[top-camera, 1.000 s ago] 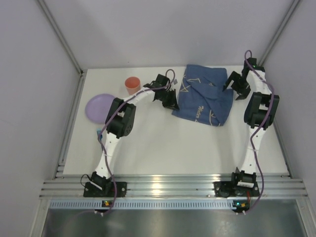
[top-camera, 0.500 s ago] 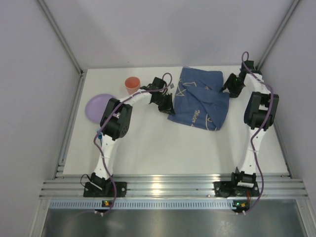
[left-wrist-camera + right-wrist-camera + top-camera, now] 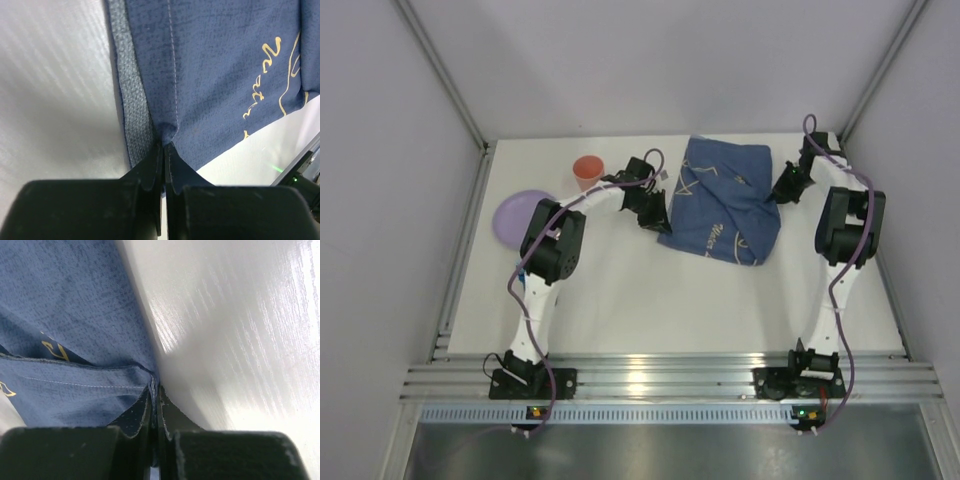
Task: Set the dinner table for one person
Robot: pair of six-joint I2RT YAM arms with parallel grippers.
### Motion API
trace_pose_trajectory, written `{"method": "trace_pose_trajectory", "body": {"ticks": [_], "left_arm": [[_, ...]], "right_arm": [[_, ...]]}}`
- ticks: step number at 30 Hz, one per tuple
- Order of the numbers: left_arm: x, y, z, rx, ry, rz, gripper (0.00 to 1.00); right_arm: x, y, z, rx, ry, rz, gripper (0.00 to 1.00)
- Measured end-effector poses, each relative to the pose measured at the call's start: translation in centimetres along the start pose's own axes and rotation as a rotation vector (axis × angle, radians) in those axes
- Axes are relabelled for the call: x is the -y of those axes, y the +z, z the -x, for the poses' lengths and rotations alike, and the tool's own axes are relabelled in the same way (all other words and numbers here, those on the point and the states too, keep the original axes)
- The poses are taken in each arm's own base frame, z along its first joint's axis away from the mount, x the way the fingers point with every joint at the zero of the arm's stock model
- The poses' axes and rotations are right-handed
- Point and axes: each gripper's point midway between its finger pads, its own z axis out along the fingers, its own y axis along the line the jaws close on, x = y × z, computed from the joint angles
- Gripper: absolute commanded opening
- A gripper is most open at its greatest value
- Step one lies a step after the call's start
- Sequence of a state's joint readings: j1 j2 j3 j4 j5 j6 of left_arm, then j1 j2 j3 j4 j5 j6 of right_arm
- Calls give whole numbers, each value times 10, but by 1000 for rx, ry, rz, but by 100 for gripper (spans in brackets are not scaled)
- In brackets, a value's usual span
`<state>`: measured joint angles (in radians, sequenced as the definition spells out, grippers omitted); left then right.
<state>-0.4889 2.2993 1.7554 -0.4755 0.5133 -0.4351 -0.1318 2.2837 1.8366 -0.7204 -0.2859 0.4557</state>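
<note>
The white dinner table [image 3: 650, 300] carries a dark-blue cloth [image 3: 725, 200] with pale line drawings, lying rumpled at the back middle. My left gripper [image 3: 658, 213] is shut on the cloth's left edge; the left wrist view shows the fabric [image 3: 210, 75] pinched between the closed tips of the gripper [image 3: 164, 148]. My right gripper [image 3: 782, 190] is shut on the cloth's right edge; the right wrist view shows a hemmed fold [image 3: 75, 375] caught between the closed tips of the gripper [image 3: 155, 389]. An orange cup [image 3: 586, 171] and a lilac plate [image 3: 520, 213] stand at the back left.
Grey walls enclose the table on three sides. Aluminium rails [image 3: 670, 378] run along the near edge and the left side [image 3: 460, 260]. A small blue item [image 3: 521, 270] peeks out by the left arm.
My right gripper moved down onto the cloth's right edge and shut on it. My left gripper drew the cloth's left edge slightly leftward; the cloth shifted left and looks flatter.
</note>
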Motion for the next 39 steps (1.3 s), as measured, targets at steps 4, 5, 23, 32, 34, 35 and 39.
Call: {"method": "trace_pose_trajectory", "body": {"ticks": [4, 5, 23, 32, 34, 35, 39], "left_arm": [[-12, -11, 5, 24, -63, 47, 0], [-15, -16, 7, 36, -82, 61, 0], [-43, -176, -54, 371, -470, 466, 0], [-31, -200, -60, 411, -470, 454, 0], [-29, -191, -49, 392, -461, 447, 0], [-28, -185, -39, 388, -453, 440, 0], [-9, -167, 25, 416, -394, 384, 0]], "right_arm": [[2, -8, 5, 12, 37, -23, 0], [3, -15, 6, 24, 55, -32, 0], [127, -148, -145, 119, 606, -253, 0], [85, -168, -155, 150, 567, -147, 0], [64, -165, -142, 122, 566, -95, 0], [49, -161, -126, 99, 555, -64, 0], [-22, -158, -28, 145, 452, 103, 0]]}}
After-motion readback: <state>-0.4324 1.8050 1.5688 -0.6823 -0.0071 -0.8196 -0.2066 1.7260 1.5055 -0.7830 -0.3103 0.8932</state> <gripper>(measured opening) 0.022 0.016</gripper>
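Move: Both shut grippers already pinch the blue napkin just above the table. Its middle lies about 19 cm to the left hand's right and 9 cm farther out, and about 16 cm to the right hand's left, roughly level with it. Counted from the left hand, the orange cup stands some 23 cm left and 14 cm ahead, the purple plate about 42 cm left and 3 cm ahead. Keeping their pinches, both hands lift the napkin and sweep it back, the right some 25 cm, swinging right and turning clockwise, the left nearer 9 cm back and 16 cm left, turning about 40 degrees counter-clockwise. The right dips while the left stays raised, then both reverse forward and rise again, the left easing rightward, to end higher and wider apart. ##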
